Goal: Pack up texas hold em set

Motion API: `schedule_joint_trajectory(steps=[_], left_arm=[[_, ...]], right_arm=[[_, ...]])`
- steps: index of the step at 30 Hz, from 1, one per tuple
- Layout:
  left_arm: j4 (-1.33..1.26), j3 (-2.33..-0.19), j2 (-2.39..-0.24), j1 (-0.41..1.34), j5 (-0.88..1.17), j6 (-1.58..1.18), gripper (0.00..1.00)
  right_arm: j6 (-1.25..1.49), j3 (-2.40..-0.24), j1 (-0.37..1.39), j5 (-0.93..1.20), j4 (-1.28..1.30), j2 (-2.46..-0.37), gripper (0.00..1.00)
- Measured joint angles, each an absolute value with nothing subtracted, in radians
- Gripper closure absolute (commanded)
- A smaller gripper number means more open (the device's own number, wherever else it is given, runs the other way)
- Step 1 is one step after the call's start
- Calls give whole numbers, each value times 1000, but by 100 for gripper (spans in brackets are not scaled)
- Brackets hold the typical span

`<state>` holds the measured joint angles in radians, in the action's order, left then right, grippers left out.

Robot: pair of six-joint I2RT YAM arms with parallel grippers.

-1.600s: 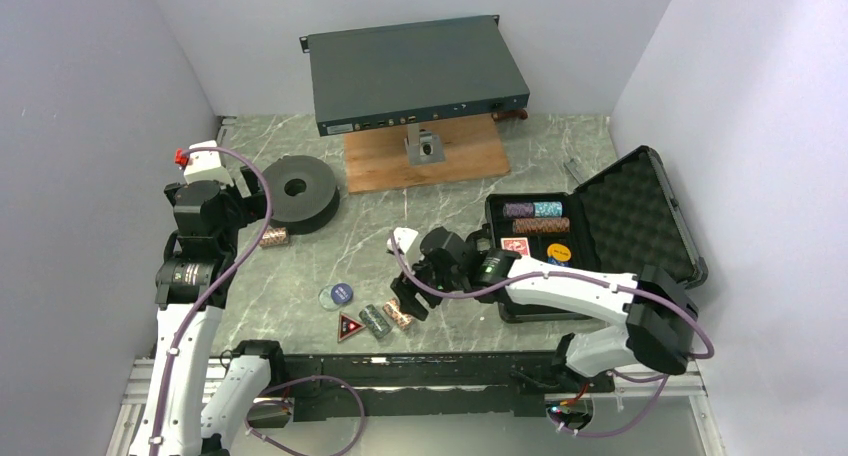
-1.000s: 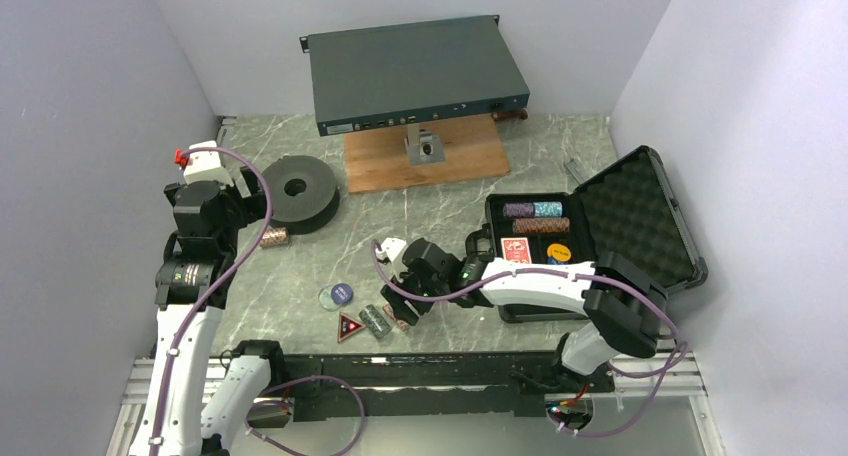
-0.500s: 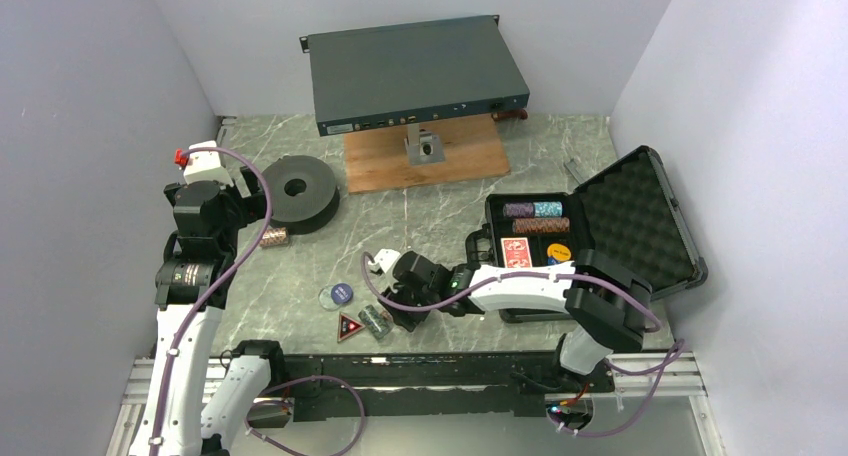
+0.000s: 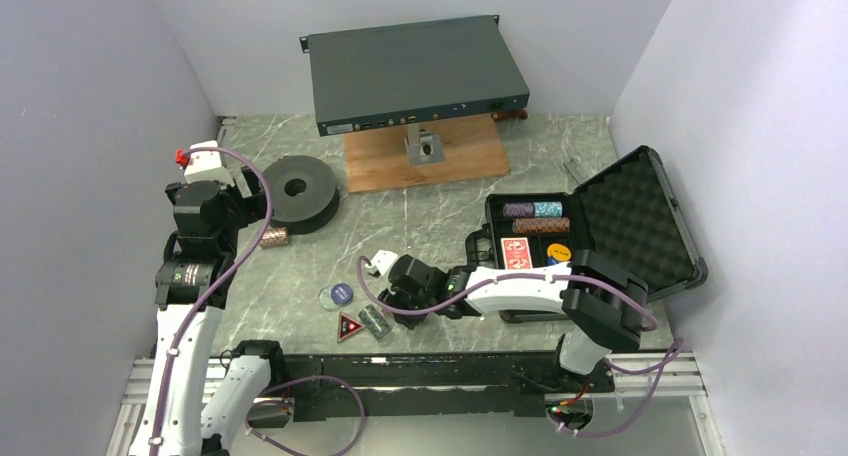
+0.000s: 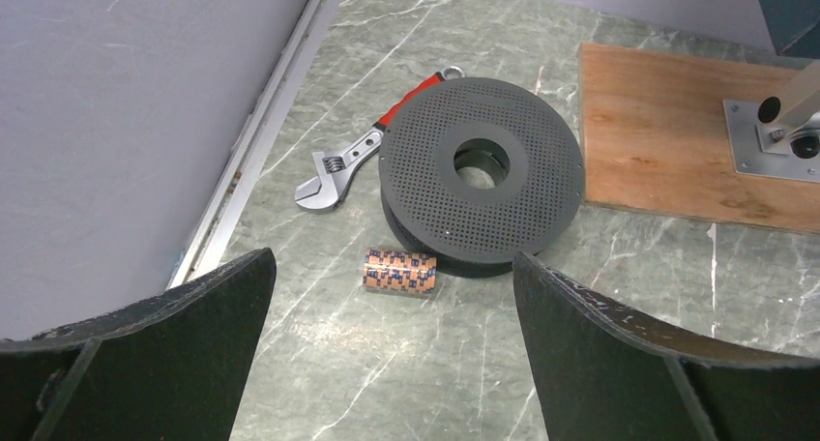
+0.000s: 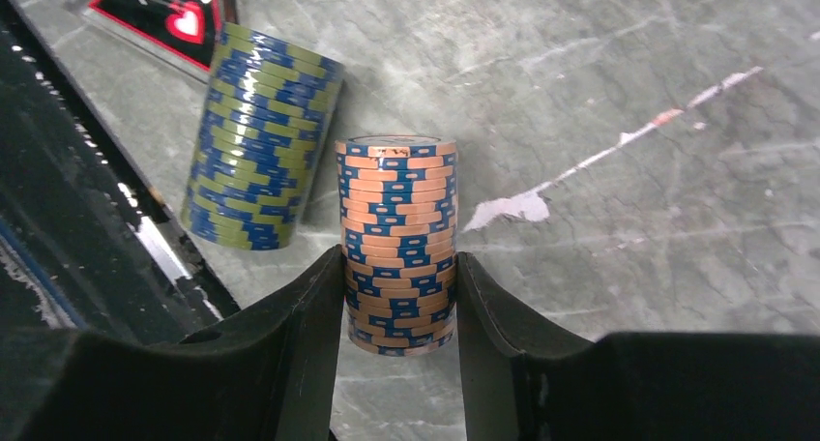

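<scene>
In the right wrist view my right gripper (image 6: 398, 272) is shut on an orange-and-blue roll of poker chips (image 6: 396, 219), with a finger pressed against each side of it on the table. A green-and-blue chip roll (image 6: 261, 136) lies just left of it, beside the red-black triangle (image 6: 164, 11). From above, the right gripper (image 4: 402, 311) sits near the front edge, next to the green roll (image 4: 376, 322), the triangle (image 4: 350, 327) and a round blue button (image 4: 337, 295). The black case (image 4: 640, 216) lies open at right, holding chip rolls (image 4: 540, 216) and a red card deck (image 4: 515, 248). My left gripper (image 5: 392, 301) hangs open above another orange roll (image 5: 399, 270).
A dark perforated spool (image 5: 481, 165) lies right behind the orange roll, with a red-handled wrench (image 5: 343, 165) to its left by the wall rail. A large grey electronics box (image 4: 415, 71) stands on a wooden board (image 4: 425, 161) at the back.
My right arm has moved down to the chip rolls near the front edge, and its jaws have narrowed onto the orange-and-blue roll. The left arm has not moved.
</scene>
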<state>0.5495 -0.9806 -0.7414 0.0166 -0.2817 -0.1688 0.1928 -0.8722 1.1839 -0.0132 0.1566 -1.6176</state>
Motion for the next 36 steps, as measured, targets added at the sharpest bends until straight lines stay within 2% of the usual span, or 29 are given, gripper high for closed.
schedule_joint_trajectory(steps=[3, 8, 19, 26, 36], left_arm=[[545, -980, -741, 16, -256, -167, 0], [528, -979, -741, 16, -118, -149, 0], [436, -918, -707, 33, 393, -89, 0], [391, -912, -749, 117, 744, -60, 2], [381, -912, -836, 200, 904, -61, 4]], right_arm=[[188, -875, 1184, -49, 182, -1607, 94], [180, -875, 1182, -122, 215, -1540, 96], [156, -878, 1180, -261, 140, -1366, 100], [108, -874, 1180, -282, 13, -1274, 100], [52, -856, 1179, -247, -150, -1222, 100]])
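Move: The right fingers are already shut on the orange chip roll down on the table; the open left gripper it is taken to lies about 13 cm ahead, 29 cm left and 26 cm above, so the roll is 13 cm back, 29 cm right and 26 cm below the left hand. From the right hand, the green chip roll lies 4 cm left and 2 cm back, the heart tile 9 cm left and 2 cm back, and the blue disc 11 cm left and 4 cm ahead. The right hand keeps its pinch on the orange chip roll and lifts it about 20 cm, drifting some 6 cm forward, away from the green chip roll, while its fingers tip up from steeply down towards level and the roll's free end comes to face the left gripper. To meet it, the left hand, fingers wide open, sweeps some 22 cm right and a little back at nearly constant height, swinging clockwise about 75 degrees until its fingers point at the roll, not yet touching it. ##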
